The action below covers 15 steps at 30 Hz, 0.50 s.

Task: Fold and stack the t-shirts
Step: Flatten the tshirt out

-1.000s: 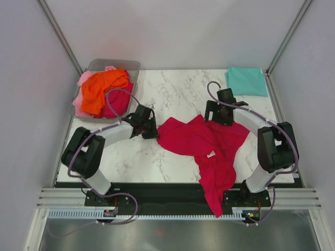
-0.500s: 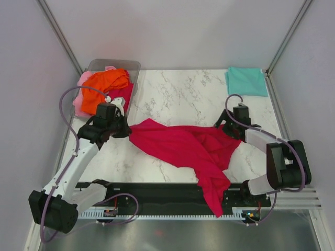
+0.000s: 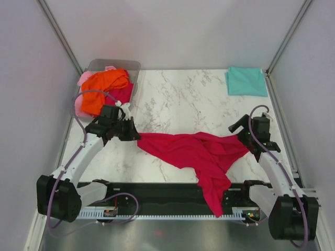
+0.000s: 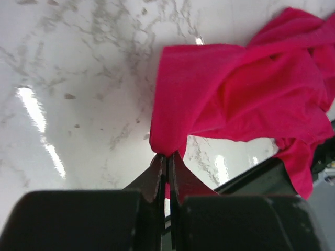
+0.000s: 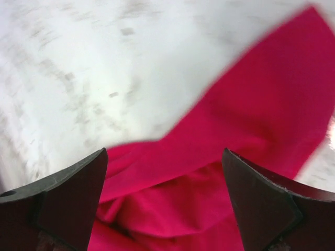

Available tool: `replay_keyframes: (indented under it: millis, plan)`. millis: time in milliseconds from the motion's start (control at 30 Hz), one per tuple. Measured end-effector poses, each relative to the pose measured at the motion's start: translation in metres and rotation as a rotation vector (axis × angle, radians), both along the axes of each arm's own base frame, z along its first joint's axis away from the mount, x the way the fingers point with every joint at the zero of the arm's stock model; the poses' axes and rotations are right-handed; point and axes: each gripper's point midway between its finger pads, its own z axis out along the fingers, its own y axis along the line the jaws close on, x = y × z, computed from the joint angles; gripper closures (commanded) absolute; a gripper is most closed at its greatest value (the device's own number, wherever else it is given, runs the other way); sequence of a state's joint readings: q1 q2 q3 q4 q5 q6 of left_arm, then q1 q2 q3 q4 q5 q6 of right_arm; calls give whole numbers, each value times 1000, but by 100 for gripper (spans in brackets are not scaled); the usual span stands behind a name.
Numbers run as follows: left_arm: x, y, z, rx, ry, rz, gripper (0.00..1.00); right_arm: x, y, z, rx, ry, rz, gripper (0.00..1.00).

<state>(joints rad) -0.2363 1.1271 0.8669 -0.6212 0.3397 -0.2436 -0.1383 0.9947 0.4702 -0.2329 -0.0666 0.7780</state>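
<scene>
A crimson-magenta t-shirt (image 3: 201, 154) lies crumpled across the front of the marble table, one end hanging over the near edge. My left gripper (image 3: 134, 135) is shut on its left corner, and the cloth (image 4: 230, 94) bunches right at the closed fingertips (image 4: 157, 170). My right gripper (image 3: 239, 127) stands open just above the shirt's right end (image 5: 220, 157), holding nothing. An orange t-shirt (image 3: 102, 86) and a pale pink one (image 3: 84, 79) are heaped in the bin. A teal t-shirt (image 3: 246, 81) lies folded square at the back right.
A clear plastic bin (image 3: 112, 65) stands at the back left corner of the table. Grey walls close in both sides. A black rail (image 3: 157, 191) runs along the near edge, under the hanging cloth.
My left gripper has dragged the shirt's corner leftward, stretching the cloth out, then shifted slightly right and nearer. The right arm has pulled back toward the right edge, jaws still open.
</scene>
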Motion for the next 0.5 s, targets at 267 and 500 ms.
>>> replay_keyframes:
  millis: [267,500]
  plan:
    - [-25,-32,-57,-95,263,-140,98,77,67,81,-204,-94,302,2]
    - [-30,-37,-57,-82,263,-164,98,70,-3,24,-350,173,140,4]
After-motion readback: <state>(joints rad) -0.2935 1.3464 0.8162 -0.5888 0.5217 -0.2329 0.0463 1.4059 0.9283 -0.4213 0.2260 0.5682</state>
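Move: The left hand already pinches the left end of the red t-shirt; the shirt's middle lies about 29 cm to its right, 2 cm back and 13 cm below, the grey bin some 19 cm left and 27 cm ahead. From the empty right hand, the shirt's right far corner lies roughly 10 cm right, 2 cm ahead and 7 cm below; the shirt's middle is about 13 cm left and 6 cm back, the teal shirt 11 cm right and 30 cm ahead. Up, forward and left swings the wide-open right hand, 8 cm or so up and as much forward, then it curls back to the right and down to finish about 7 cm farther out over the table, its left side rolled down 20 degrees. The left hand keeps its pinch on the shirt's end and lowers it some 6 cm while easing right and back, fingers tipping down about 15 degrees, then nearly stops. ##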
